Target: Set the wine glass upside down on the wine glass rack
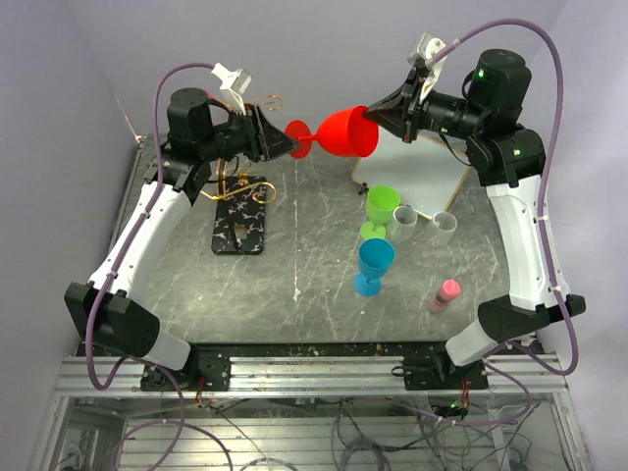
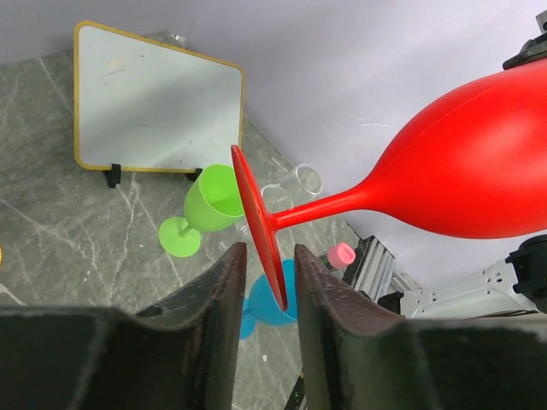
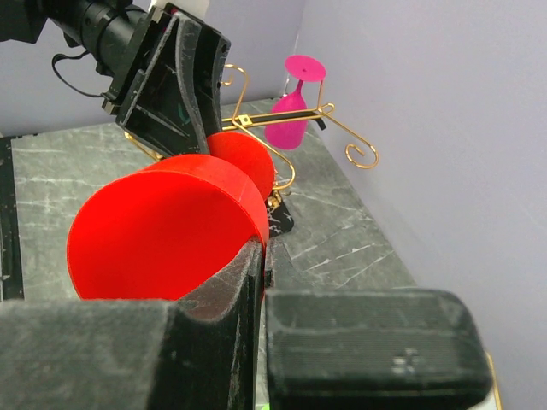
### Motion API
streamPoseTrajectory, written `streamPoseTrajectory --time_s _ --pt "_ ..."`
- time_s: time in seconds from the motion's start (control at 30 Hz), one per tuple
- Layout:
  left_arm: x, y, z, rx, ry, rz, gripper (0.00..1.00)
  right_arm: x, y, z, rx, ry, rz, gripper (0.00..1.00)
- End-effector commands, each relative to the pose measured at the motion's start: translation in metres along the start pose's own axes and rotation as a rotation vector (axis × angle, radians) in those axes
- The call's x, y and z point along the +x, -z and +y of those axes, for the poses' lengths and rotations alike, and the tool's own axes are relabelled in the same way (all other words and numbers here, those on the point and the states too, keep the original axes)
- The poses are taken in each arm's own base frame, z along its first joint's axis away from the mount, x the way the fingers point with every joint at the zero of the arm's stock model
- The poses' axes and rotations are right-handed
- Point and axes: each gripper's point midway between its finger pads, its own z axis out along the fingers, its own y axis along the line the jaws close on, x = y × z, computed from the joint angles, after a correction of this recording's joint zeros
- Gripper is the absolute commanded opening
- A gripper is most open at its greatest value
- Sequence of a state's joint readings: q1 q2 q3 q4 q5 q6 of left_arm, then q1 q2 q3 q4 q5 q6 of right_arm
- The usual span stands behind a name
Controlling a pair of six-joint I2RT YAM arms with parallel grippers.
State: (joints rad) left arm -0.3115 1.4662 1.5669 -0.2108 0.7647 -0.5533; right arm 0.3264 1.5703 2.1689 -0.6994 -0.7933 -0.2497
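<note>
A red wine glass (image 1: 343,132) hangs sideways in the air between my two arms, its foot to the left. My right gripper (image 1: 371,116) is shut on its rim, as the right wrist view (image 3: 263,256) shows. My left gripper (image 1: 291,142) is open, and its jaws straddle the thin foot (image 2: 261,231) with a gap on each side. The gold wine glass rack (image 1: 245,186) stands on its black base (image 1: 240,224) below my left gripper. In the right wrist view the rack (image 3: 333,120) has a magenta glass (image 3: 291,111) hanging upside down on it.
A green glass (image 1: 381,208) and a blue glass (image 1: 374,263) stand upright at mid table. Two clear cups (image 1: 404,224) and a pink bottle (image 1: 445,293) are to their right. A white board (image 1: 427,172) leans at the back right.
</note>
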Motion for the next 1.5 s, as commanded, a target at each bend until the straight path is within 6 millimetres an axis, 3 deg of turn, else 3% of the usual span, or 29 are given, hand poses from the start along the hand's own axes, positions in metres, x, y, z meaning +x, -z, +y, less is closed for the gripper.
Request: streamPoseTrajectory --time_s 0.0,0.2,0.27,0.37,0.47,0.57,0.63,0.87,1.1,1.23,1.33,1.47 --pt "-0.003 -0.003 -0.010 0.039 -0.032 0.003 0.37 -0.002 0.002 -0.004 0.017 0.022 -0.007 0.00" --pt "-0.001 -0.004 -0.008 0.034 -0.033 0.007 0.08 0.002 0.000 -0.004 0.013 0.020 -0.002 0.00" --pt "-0.002 -0.003 -0.008 0.029 -0.034 0.004 0.07 0.004 0.000 -0.005 0.018 0.018 0.001 0.01" --pt "-0.002 0.001 -0.009 0.016 -0.056 -0.003 0.07 0.007 -0.001 -0.005 0.020 0.014 0.006 0.17" --pt "-0.005 0.006 -0.009 -0.011 -0.089 -0.014 0.07 0.009 0.001 -0.005 0.031 0.012 0.012 0.26" --pt "-0.008 0.013 -0.003 -0.051 -0.106 -0.028 0.07 0.009 0.004 -0.004 0.042 0.009 0.014 0.47" --pt "-0.013 0.018 0.001 -0.076 -0.107 -0.044 0.07 0.007 0.008 -0.002 0.043 0.012 0.013 0.54" --pt "-0.047 0.055 0.014 -0.167 -0.168 -0.127 0.07 -0.001 0.025 0.001 0.083 0.026 0.008 0.70" --pt "-0.077 0.098 0.045 -0.403 -0.277 -0.167 0.07 -0.005 0.047 0.001 0.128 0.056 0.014 0.80" --pt "-0.094 0.123 0.059 -0.581 -0.404 -0.190 0.07 0.023 0.054 -0.002 0.164 0.051 0.082 0.81" --pt "-0.106 0.137 0.066 -0.684 -0.490 -0.186 0.07 0.064 0.053 -0.003 0.161 0.037 0.180 0.84" --pt "-0.119 0.141 0.069 -0.785 -0.621 -0.161 0.07 0.117 0.051 0.006 0.109 0.046 0.286 0.85"
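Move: The red wine glass lies sideways between the grippers. From the left hand its middle is some 7 cm right, level fore and aft, 3 cm higher; its foot already stands between the half-open left fingers. The rack stands about 12 cm left and 1 cm back, some 20 cm lower; the pink glass hangs 16 cm left, 5 cm ahead, 12 cm down. From the right hand, pinching the rim, the red glass's middle is 6 cm left, 1 cm back, 6 cm down; the green glass is 3 cm right, 4 cm back, some 43 cm down. Close the left fingers on the edge of the red glass's foot; only then open the right fingers wide to free the rim. Bring the left gripper with the glass about 15 cm left, rising and reaching forward a little, to the rack's top, turning counter-clockwise some 30 degrees while tipping up and rolling. Draw the right hand away to the right and slightly back, then down. ##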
